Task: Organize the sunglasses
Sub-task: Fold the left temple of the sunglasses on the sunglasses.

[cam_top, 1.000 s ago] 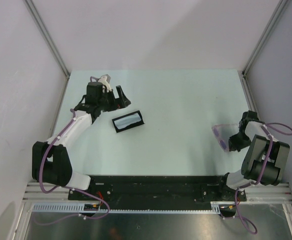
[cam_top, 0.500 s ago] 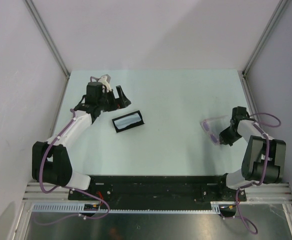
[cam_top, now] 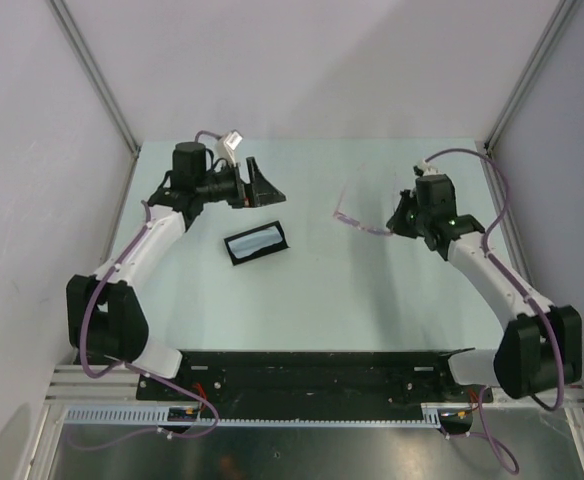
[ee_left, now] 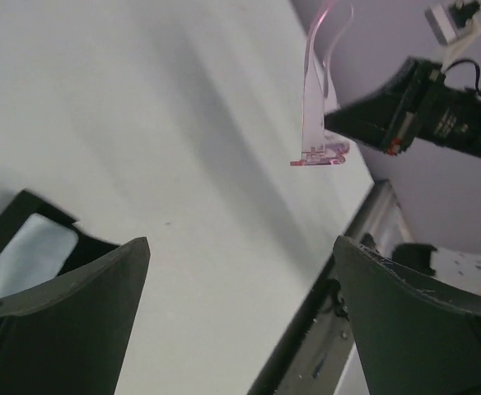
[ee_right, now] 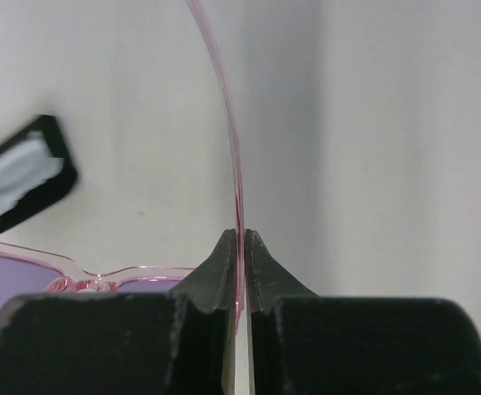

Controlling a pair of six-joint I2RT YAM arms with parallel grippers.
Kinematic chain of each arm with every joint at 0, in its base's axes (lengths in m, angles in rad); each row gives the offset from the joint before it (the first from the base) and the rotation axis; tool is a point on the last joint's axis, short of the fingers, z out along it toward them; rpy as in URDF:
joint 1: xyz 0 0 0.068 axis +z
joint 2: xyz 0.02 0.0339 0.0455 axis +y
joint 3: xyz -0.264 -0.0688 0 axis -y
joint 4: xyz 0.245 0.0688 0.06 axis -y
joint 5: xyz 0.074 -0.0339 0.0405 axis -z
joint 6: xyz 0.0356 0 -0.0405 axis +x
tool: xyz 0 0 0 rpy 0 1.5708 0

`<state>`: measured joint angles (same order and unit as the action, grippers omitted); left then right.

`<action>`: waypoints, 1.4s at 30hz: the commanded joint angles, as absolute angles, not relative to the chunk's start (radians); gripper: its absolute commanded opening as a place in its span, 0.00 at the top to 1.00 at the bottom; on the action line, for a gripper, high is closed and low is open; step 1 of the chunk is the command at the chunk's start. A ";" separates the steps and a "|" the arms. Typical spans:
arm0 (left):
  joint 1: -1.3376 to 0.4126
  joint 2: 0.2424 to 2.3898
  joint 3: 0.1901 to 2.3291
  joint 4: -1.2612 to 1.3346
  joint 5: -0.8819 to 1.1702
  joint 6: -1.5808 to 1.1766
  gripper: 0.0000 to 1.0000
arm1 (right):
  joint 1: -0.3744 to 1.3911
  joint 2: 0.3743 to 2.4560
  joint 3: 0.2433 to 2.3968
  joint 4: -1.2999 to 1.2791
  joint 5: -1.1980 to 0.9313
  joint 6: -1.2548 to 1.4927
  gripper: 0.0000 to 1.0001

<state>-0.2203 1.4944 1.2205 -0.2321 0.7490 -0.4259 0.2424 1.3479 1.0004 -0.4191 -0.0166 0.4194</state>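
The sunglasses [cam_top: 357, 221], thin pink frame with purple lenses, hang above the table right of centre. My right gripper [cam_top: 399, 220] is shut on one of their arms. In the right wrist view the fingertips [ee_right: 240, 240] pinch that thin pink arm [ee_right: 233, 140], and the purple lenses [ee_right: 26, 280] show low at the left. My left gripper [cam_top: 262, 186] stands open at the far left, facing right, with nothing between its fingers [ee_left: 67, 304]. The left wrist view shows the sunglasses [ee_left: 318, 107] dangling from the right gripper [ee_left: 364, 123].
An open black case [cam_top: 257, 243] with a light blue cloth [cam_top: 254, 242] inside lies on the table left of centre, just below my left gripper. It shows in the left wrist view [ee_left: 22, 239] and the right wrist view [ee_right: 28, 177]. Grey walls enclose the table.
My right arm has lifted the sunglasses from the near right edge and carried them far and left toward the table's middle. My left gripper has swung round to face right.
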 commanded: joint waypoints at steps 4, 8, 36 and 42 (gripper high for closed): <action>-0.258 1.398 1.334 -0.190 1.029 -0.416 0.00 | 0.330 1.146 1.072 -0.215 -0.245 0.192 1.00; -0.259 1.333 1.425 -0.184 1.158 -0.434 0.00 | 0.362 1.056 1.071 -0.138 -0.354 0.103 1.00; -0.474 1.213 1.436 -0.175 1.178 -0.621 0.00 | 0.512 0.982 1.177 0.202 -0.560 0.049 1.00; -0.503 1.224 1.437 -0.173 1.199 -0.629 0.00 | 0.569 0.996 1.177 0.204 -0.520 0.022 1.00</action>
<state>-0.4843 1.2274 1.4322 -0.1925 1.1568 -0.6106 0.5407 0.9909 1.1339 0.1539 -0.5533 0.0544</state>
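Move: The right gripper already pinches the sunglasses by the right temple. Their free left temple, open and pointing out and up, lies about 15 cm to the right of the wide-open left gripper, some 3 cm farther out and 5 cm lower; from the right gripper it is about 13 cm left, 4 cm ahead and 4 cm higher. The lenses are about 20 cm right of the left gripper, 2 cm back and 10 cm below. The black case sits about 4 cm left of it, roughly level fore and aft and 23 cm below. Lift the sunglasses about 30 cm with the right gripper kept shut on the right temple, swinging left and back towards the left gripper while the fingers tip up and turn counter-clockwise. Bring the left gripper up and back about 20 cm, overshooting slightly and sinking again, edging right and turning some 35 degrees clockwise, jaws wide open, until one finger is close beside the left temple. ##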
